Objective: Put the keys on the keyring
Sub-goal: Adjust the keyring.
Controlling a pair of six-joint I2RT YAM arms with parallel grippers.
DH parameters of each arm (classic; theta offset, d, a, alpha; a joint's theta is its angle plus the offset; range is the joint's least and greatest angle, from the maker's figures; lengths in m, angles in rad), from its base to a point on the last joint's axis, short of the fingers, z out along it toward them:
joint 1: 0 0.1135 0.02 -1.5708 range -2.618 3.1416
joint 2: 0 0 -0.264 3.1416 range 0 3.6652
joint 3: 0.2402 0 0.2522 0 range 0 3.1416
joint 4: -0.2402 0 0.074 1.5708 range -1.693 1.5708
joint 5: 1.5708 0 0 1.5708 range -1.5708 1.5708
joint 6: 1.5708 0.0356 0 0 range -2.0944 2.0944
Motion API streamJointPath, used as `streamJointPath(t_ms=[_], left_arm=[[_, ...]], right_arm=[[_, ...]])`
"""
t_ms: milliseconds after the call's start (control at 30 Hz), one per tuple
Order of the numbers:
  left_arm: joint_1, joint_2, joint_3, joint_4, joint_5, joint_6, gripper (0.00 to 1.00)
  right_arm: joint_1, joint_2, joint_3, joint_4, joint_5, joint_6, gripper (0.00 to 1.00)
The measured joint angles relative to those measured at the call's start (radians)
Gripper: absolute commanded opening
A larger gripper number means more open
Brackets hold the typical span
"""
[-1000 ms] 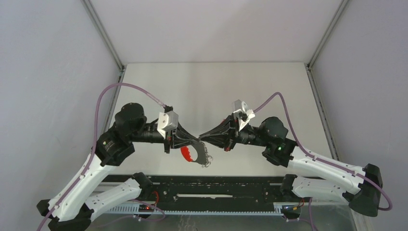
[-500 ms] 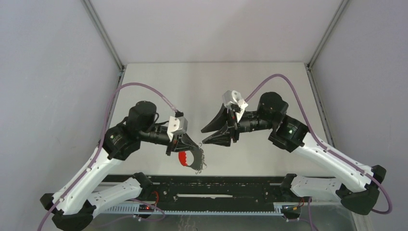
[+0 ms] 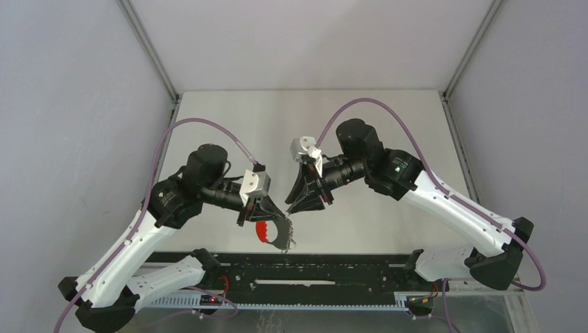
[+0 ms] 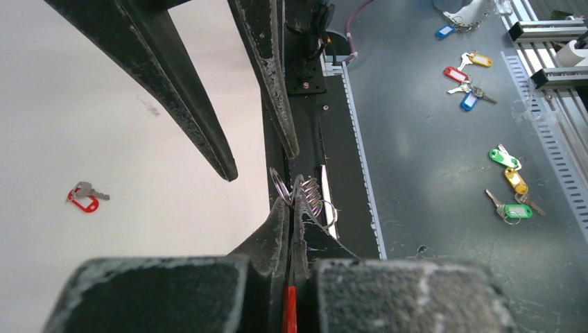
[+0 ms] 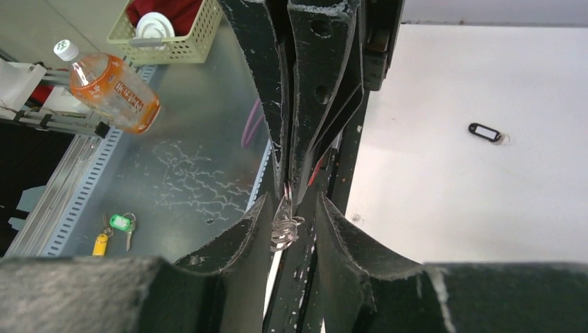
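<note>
My left gripper [image 3: 281, 220] is shut on the grey plate with a red handle [image 3: 263, 230], which shows as a red sliver deep between its fingers [image 4: 289, 316]. At its tip the thin keyring [image 4: 278, 186] sticks out, with the silvery bunch of rings [image 4: 313, 195] tangled beside it and dangling [image 3: 290, 237]. My right gripper [image 3: 295, 205] points nearly level at that tip, open. In the right wrist view its fingertips [image 5: 267, 208] stand on either side of the bunch of rings [image 5: 284, 227] without closing on it. The left gripper's fingers [image 5: 305, 104] come in from above.
A red-tagged key [image 4: 84, 200] and a black-tagged key [image 5: 485, 132] lie on the white table. Beyond the black rail [image 3: 312, 267], several coloured tagged keys [image 4: 513, 208], an orange bottle [image 5: 111, 87] and a basket [image 5: 166, 35] sit on the grey bench.
The right gripper opened and swung left and down, now straddling the left gripper's tip. The left arm shifted slightly right, still holding the plate.
</note>
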Motion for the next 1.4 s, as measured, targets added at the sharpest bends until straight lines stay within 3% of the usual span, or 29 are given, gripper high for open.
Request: streamJointPath(t_ms=[467, 600, 800, 867, 900, 933, 1033, 1067, 1267, 1333, 1400], left_arm=[[0.000, 0.000, 0.000, -0.018, 0.003, 0.008, 0.00], [0.000, 0.000, 0.000, -0.019, 0.003, 0.008, 0.00], [0.000, 0.000, 0.000, -0.020, 0.002, 0.008, 0.00], [0.000, 0.000, 0.000, -0.021, 0.003, 0.008, 0.01], [0.000, 0.000, 0.000, -0.021, 0.003, 0.008, 0.09], [0.000, 0.000, 0.000, -0.021, 0.002, 0.007, 0.29], [0.000, 0.002, 0.007, -0.019, -0.006, 0.010, 0.70], [0.000, 0.002, 0.016, -0.018, -0.014, 0.014, 0.75], [0.001, -0.021, 0.077, -0.019, -0.092, 0.054, 0.77], [0.001, -0.050, 0.079, -0.020, -0.126, 0.072, 0.73], [0.001, -0.086, 0.078, -0.019, -0.161, 0.085, 0.63]], right_arm=[[0.051, 0.050, 0.075, -0.117, 0.035, -0.083, 0.39], [0.062, 0.059, 0.075, -0.138, 0.062, -0.099, 0.30], [0.066, 0.059, 0.075, -0.143, 0.076, -0.106, 0.00], [0.068, 0.059, 0.075, -0.143, 0.078, -0.105, 0.00], [0.069, 0.059, 0.075, -0.143, 0.078, -0.103, 0.00], [0.069, 0.059, 0.075, -0.143, 0.079, -0.101, 0.00], [0.069, 0.058, 0.068, -0.124, 0.087, -0.088, 0.00], [0.069, 0.054, 0.055, -0.101, 0.093, -0.076, 0.00], [0.050, -0.065, -0.192, 0.156, 0.158, 0.080, 0.00], [0.045, -0.106, -0.262, 0.245, 0.187, 0.135, 0.00], [0.042, -0.143, -0.314, 0.321, 0.214, 0.183, 0.00]])
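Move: The keyring, still pinched in the left fingertips, sits right at that hand, its rings hanging just below and behind the tips. From the open right hand these rings are only about 1 cm back, 1 cm to the left and 2 cm below. On the table some 30 cm beneath, the red-tagged key lies roughly 18 cm ahead of the right hand and 8 cm to its right, and the black tag about 13 cm ahead and 25 cm to its left. Easing down about 1.5 cm, and slightly back and left, the right hand brings its parted fingers around the rings and shuts them in a pinch, while the left keeps its hold still. Then the left fingers open wide and that hand draws off upward about 3.5 cm and left, rolling; the right keeps its pinch and carries on down and forward about 2 cm each, turning some 10 degrees clockwise. ##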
